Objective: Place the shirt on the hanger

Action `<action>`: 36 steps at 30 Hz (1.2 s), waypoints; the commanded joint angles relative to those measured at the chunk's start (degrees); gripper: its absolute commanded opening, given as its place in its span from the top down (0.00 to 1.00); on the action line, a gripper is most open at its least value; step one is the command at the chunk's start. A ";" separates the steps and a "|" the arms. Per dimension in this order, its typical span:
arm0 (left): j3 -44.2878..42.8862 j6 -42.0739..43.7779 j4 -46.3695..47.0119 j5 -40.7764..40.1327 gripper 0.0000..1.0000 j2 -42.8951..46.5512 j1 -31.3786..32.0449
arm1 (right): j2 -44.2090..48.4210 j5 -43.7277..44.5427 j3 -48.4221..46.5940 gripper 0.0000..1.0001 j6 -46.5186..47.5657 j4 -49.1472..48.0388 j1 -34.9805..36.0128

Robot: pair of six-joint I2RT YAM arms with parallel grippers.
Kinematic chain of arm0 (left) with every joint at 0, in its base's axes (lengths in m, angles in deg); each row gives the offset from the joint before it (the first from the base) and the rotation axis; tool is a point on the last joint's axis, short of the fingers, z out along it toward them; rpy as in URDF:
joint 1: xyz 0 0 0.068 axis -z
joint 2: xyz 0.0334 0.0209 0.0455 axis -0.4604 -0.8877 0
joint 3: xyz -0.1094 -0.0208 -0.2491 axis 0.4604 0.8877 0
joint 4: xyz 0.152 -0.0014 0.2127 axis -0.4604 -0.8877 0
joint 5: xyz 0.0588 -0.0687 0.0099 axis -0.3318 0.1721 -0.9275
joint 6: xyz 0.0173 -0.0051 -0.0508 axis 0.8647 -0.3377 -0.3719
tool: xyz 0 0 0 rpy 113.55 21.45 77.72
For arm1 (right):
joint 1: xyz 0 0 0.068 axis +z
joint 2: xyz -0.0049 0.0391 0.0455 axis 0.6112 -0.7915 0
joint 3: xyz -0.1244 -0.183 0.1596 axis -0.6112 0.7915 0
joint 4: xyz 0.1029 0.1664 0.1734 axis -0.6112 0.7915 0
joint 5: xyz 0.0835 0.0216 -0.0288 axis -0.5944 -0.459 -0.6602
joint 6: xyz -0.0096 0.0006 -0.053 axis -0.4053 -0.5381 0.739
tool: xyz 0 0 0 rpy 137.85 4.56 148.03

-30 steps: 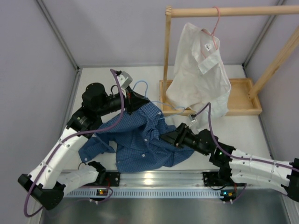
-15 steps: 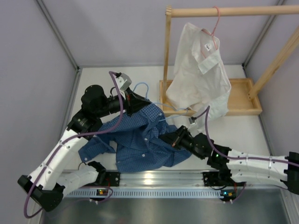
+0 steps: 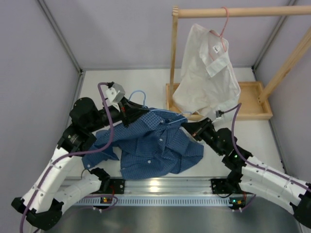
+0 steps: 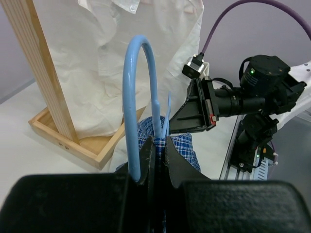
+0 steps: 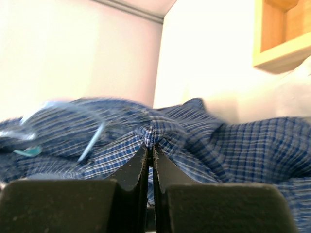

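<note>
The blue checked shirt lies crumpled on the table between my two arms. The light blue wire hanger pokes its hook out at the shirt's back left edge. My left gripper is shut on the hanger's neck just below the hook, with checked cloth pinched in as well. My right gripper is shut on a raised fold of the shirt at its right side. A stretch of hanger wire shows on top of the cloth.
A white shirt hangs on a pink hanger from a wooden rack, whose tray base stands just behind my right gripper. The rack's post is close on the left in the left wrist view. Grey walls enclose the table.
My right gripper has closed on the shirt and moved back and right, lifting a fold. My left gripper has shifted left with the hanger, stretching the cloth between the two.
</note>
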 commanded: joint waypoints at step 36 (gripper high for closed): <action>-9.77 -7.37 -3.21 -25.32 1.00 -2.65 -0.06 | -10.20 -24.89 -22.20 1.00 28.54 -2.41 3.36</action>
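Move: About 3 cm ahead, 2 cm right and 6 cm above the right hand, which pinches the blue shirt edge, lies the hanger's right end. The hanger neck is level with that hand, 14 cm left and 15 cm up; the rack's near-left corner lies 12 cm ahead, 7 cm left, 20 cm down. For the left hand, holding the hanger neck, the shirt edge is level, some 14 cm right, 15 cm below. Lifting the pinched shirt edge about 8 cm, the right hand first pushes forward, then sweeps back and left to draw the cloth over the hanger's right end, fingers tipping up some 20 degrees and swinging counter-clockwise. The left hand keeps hold of the hanger, slides left while sinking, then goes forward and partly back up, turning it counter-clockwise. ##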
